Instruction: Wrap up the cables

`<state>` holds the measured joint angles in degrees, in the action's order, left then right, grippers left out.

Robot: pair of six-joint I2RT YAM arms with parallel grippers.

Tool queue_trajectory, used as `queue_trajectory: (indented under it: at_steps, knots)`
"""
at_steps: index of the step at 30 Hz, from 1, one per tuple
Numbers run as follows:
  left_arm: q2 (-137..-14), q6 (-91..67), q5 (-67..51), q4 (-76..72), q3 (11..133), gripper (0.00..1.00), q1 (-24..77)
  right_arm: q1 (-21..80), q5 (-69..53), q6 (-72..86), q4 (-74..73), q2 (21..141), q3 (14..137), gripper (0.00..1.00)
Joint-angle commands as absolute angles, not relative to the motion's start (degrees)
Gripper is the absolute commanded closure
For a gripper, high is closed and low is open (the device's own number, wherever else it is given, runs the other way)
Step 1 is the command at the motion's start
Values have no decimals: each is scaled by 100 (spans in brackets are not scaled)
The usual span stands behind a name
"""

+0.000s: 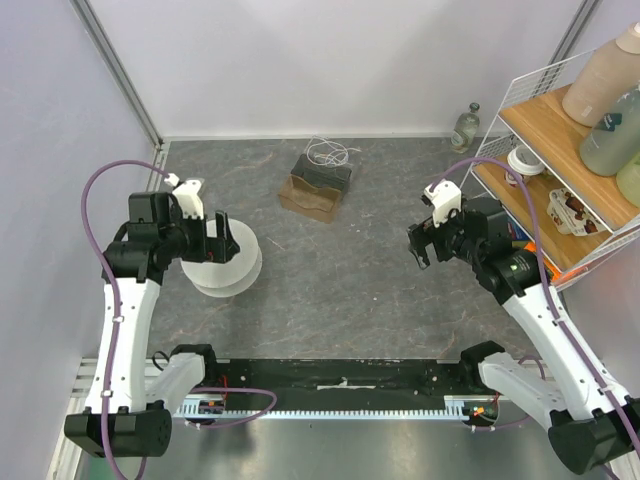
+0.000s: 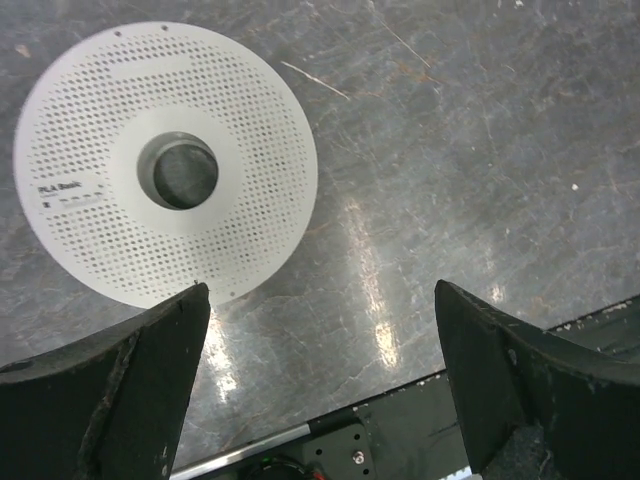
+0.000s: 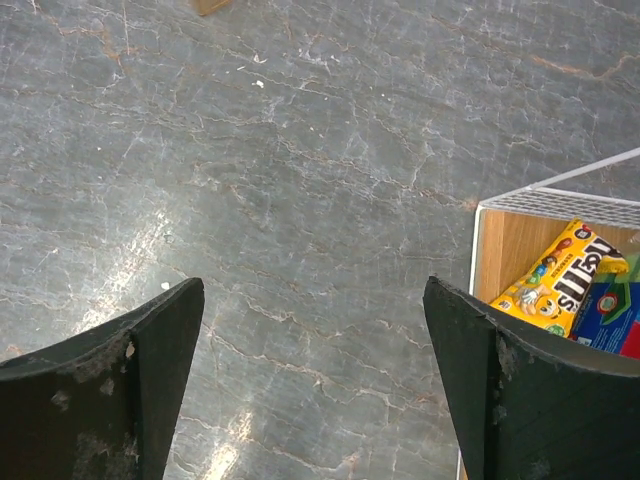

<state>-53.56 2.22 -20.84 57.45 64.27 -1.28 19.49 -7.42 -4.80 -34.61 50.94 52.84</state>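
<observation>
The cables [image 1: 330, 152] are thin white wire in loose loops, lying on a brown block [image 1: 316, 188] at the back middle of the table. A white perforated spool [image 2: 165, 160] lies flat on the left; it also shows under the left arm as the spool [image 1: 232, 272]. My left gripper [image 1: 226, 238] hovers above the spool's edge, open, with nothing between its fingers [image 2: 150, 370]. My right gripper [image 1: 420, 246] hangs open over bare table, empty, its fingers [image 3: 150, 350] wide apart. Neither wrist view shows the cables.
A white wire shelf rack [image 1: 500, 130] with wooden boards stands at the right, holding bottles, a bowl and snack packs; a yellow candy bag [image 3: 560, 275] lies on its lowest board. A small glass bottle [image 1: 466, 126] stands at the back. A black rail [image 1: 340, 375] runs along the near edge.
</observation>
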Motion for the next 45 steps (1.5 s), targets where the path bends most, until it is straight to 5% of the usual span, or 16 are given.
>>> queue_trajectory:
  at_steps: [1, 7, 15, 24, 45]
  knots:
    - [-5518, 534, -1889, 5361, 6960, 1, -158, 1934, -914, -528, -3182, 5203, 5352, 2]
    - [-6371, 1642, -2250, 5994, 7707, 1, -158, 1934, -1775, -1335, -3699, 5738, 5800, 2]
    - [-7549, 2724, -635, 5653, 7524, 1, -185, 1925, -1722, -1643, -3902, 6407, 6091, 2]
    - [-7822, 3577, 702, 4159, 6286, 1, -167, 1934, -1819, -1661, -3911, 6557, 6047, 2]
    - [-8112, 3709, 1072, 2900, 5318, 1, 755, 1934, -2065, -1582, -4130, 6750, 6135, 2]
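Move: The white reel sits about 15 cm ahead of the left gripper, some 5 cm to its left and 20 cm below. The brown box stands roughly 29 cm ahead of that gripper and 18 cm to its right; the white cable lies behind the box, about 36 cm ahead and 22 cm right. From the right gripper the reel is some 44 cm left and 15 cm ahead. Bring the left gripper down to the white reel: lift it briefly while going forward, then swing left and sink, ending about 13 cm lower, 10 cm farther out and 9 cm left after easing back right. Roll its left side up some 45 degrees, fingers wide open. Lower the open right gripper about 5 cm over bare table, drifting left and turning slightly counter-clockwise. ##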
